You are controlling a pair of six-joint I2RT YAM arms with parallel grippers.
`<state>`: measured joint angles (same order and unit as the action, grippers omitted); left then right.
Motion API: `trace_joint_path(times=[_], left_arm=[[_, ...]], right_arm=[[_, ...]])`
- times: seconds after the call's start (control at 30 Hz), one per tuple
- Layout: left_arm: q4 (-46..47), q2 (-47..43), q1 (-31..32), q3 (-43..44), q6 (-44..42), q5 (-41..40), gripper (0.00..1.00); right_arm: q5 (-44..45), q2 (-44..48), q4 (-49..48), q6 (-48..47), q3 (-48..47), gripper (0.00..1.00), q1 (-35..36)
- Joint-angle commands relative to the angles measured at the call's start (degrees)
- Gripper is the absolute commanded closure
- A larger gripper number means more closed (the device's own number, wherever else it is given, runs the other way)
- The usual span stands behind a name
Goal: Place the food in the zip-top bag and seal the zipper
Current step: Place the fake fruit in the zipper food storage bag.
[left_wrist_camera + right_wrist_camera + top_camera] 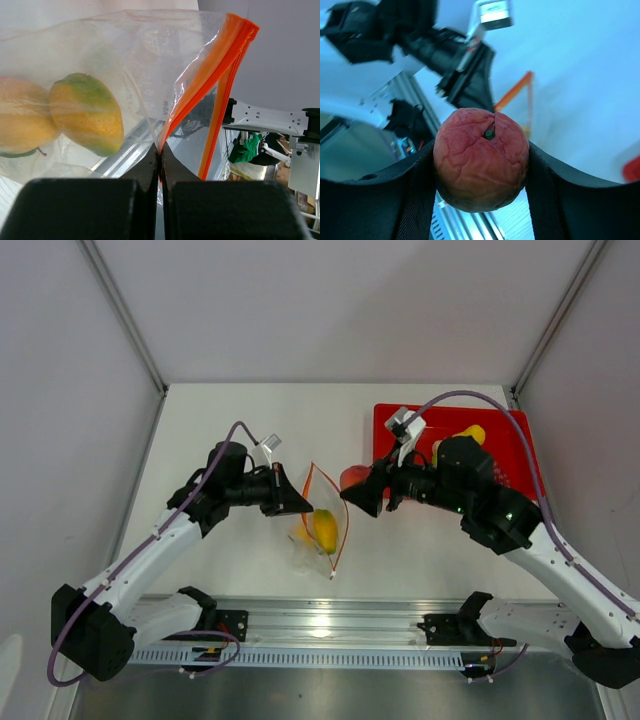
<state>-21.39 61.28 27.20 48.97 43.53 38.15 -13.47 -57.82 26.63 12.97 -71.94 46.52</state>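
Note:
The clear zip-top bag [335, 540] lies mid-table with its mouth held open and its orange-red zipper [210, 75] facing up. Inside it are a yellow-green mango [87, 112] and a second orange-yellow fruit [22, 122]. My left gripper [160, 155] is shut on one lip of the mouth, pinching the zipper strip. Just right of the bag's mouth, my right gripper [358, 495] is shut on a wrinkled red round fruit [481, 160] with a green stem nub, held above the table. In the top view the mango [325, 530] shows through the open mouth.
A red tray [510, 455] sits at the back right under the right arm, with a yellow fruit [473, 433] on it. A metal rail [320, 625] runs along the near edge. Grey walls close in the sides and the back.

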Motion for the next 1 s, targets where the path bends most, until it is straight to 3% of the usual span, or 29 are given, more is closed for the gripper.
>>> trace_joint_path(times=[0.0,0.07,0.17,0.43,0.57,0.6,0.87,0.97], left_arm=[[2.7,-0.1,0.4,1.4,1.0,1.0,0.99],[3.0,-0.3,0.4,1.3,1.5,1.0,1.0],[2.8,-0.5,0.4,1.2,1.6,0.9,1.0],[1.7,-1.8,0.4,0.9,1.6,0.3,1.0],[1.4,-1.7,0.4,1.0,1.5,0.3,0.99],[1.4,-1.8,0.4,1.1,1.6,0.3,1.0],[1.3,-2.2,0.4,1.1,1.4,0.2,0.99],[2.3,-2.2,0.4,0.3,1.6,0.5,0.99]], right_arm=[[-6.8,-1.7,-0.8,-2.5,1.6,0.66,3.0],[-8.0,-2.7,-1.5,-1.6,3.0,0.59,3.4],[-9.3,-4.6,-3.2,-0.6,4.3,0.57,4.0],[-5.3,-8.4,-4.0,-0.9,3.5,0.39,4.9],[-6.2,-10.7,-3.7,-1.0,2.1,0.03,4.9],[-5.4,-11.4,-2.7,-0.6,1.6,0.01,4.9],[5.3,-9.8,-0.9,-0.9,0.4,0.01,4.9],[13.4,-9.2,-0.7,-0.8,-0.6,0.01,4.5]])
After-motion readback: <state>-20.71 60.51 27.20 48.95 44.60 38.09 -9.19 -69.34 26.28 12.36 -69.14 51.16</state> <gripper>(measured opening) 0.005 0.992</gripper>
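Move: Below the right hand, which already holds the peach, the open mouth of the zip-top bag lies about 4 cm to its left, 2 cm back and some 16 cm down. The mango inside the bag is roughly 5 cm left of this hand, level with it in reach and 28 cm below; the red tray is about 24 cm ahead, 26 cm right and 33 cm lower. From the left hand, pinching the rim, the mouth's middle is some 4 cm right, 2 cm back and 4 cm down. Sinking about 8 cm while sliding 4–5 cm left and slightly back, the right hand carries the peach over the bag mouth, fingers tipping some 10 degrees further down. There it opens wide and lets the peach go, then eases about 3 cm forward, still low over the mouth. The left hand stays put, keeping its shut pinch on the rim to hold the bag open. ##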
